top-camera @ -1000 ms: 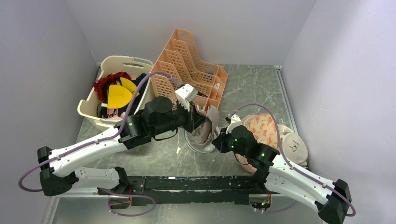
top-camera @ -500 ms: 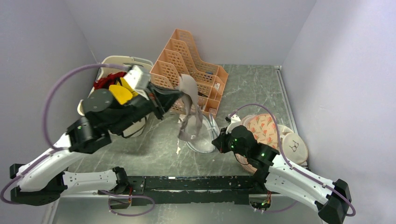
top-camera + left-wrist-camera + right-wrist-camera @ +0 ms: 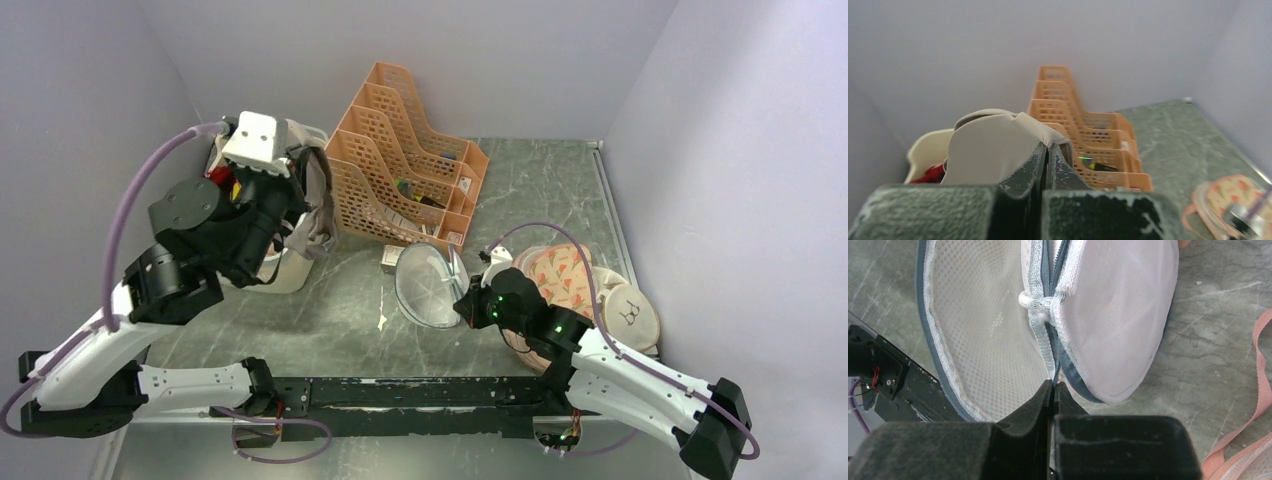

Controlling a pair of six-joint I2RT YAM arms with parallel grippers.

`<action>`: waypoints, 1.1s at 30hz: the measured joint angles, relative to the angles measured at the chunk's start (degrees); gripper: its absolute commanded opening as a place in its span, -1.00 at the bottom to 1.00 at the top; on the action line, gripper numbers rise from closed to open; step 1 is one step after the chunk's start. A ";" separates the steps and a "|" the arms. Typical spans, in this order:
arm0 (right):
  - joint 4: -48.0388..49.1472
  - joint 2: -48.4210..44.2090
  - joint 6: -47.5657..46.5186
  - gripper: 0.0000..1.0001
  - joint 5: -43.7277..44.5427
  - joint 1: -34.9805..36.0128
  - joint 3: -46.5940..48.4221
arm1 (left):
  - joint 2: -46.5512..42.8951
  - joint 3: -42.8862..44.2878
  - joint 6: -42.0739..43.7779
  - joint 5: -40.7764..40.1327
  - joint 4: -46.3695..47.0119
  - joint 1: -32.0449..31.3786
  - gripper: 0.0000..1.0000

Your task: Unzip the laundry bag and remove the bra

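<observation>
The laundry bag (image 3: 428, 285) is a whitish mesh drum lying open on the table centre, its two halves spread apart. In the right wrist view the bag (image 3: 1108, 315) shows its zip seam. My right gripper (image 3: 1053, 385) is shut on the bag's zip edge; it also shows in the top view (image 3: 466, 300). My left gripper (image 3: 1046, 147) is shut on the pale beige bra (image 3: 993, 145) and holds it high, at the rim of the cream basket. In the top view the bra (image 3: 315, 215) hangs from the left gripper (image 3: 300, 190).
A cream basket (image 3: 285, 275) of red, yellow and black clothes stands at the back left. An orange file rack (image 3: 400, 170) stands behind the bag. A peach printed pad (image 3: 565, 275) and a white disc (image 3: 632, 315) lie at the right.
My left arm has lifted the bra out of the bag and swung it left and back to the cream basket. The bag now lies empty. The right gripper kept its hold.
</observation>
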 measured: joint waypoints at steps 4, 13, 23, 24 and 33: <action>-0.02 0.00 0.02 -1.00 0.00 0.00 0.00 | 3.04 1.99 2.93 -8.26 0.74 0.11 -0.86; -0.68 -0.83 0.00 -1.00 0.04 0.00 0.02 | 6.40 2.62 7.45 -14.51 3.85 9.31 -0.86; -1.36 -1.01 -0.13 -1.00 0.00 0.00 0.20 | 16.92 1.81 -7.82 2.91 -10.05 42.86 -0.86; -1.40 -1.20 -0.13 -1.00 0.00 0.00 0.22 | 16.37 -0.09 -9.29 3.48 -10.56 43.54 -0.86; -2.12 -0.63 -0.39 -1.00 0.07 0.00 0.70 | 8.61 -8.55 -16.20 4.87 -15.30 44.04 -0.87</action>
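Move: The bra already hangs from the left fingers, high above the table. The laundry basket it is taken to stands about 17 cm ahead, 20 cm to the left and 38 cm below. The peach rack is some 27 cm ahead and 12 cm right of the left hand, the empty laundry bag about 19 cm right and 2 cm back. From the right hand the basket lies roughly 46 cm left and 23 cm ahead, about level in height. The bra, still pinched in the left fingertips, is carried left and forward, nearly level at first, some 16 cm left and 14 cm forward, then sinks about 15 cm over the laundry basket. Meanwhile the wrist swings some 40 degrees counter-clockwise and tips its fingers down; at the end the hand draws back about 4 cm. The right hand stays put, keeping its pinch on the bag. ##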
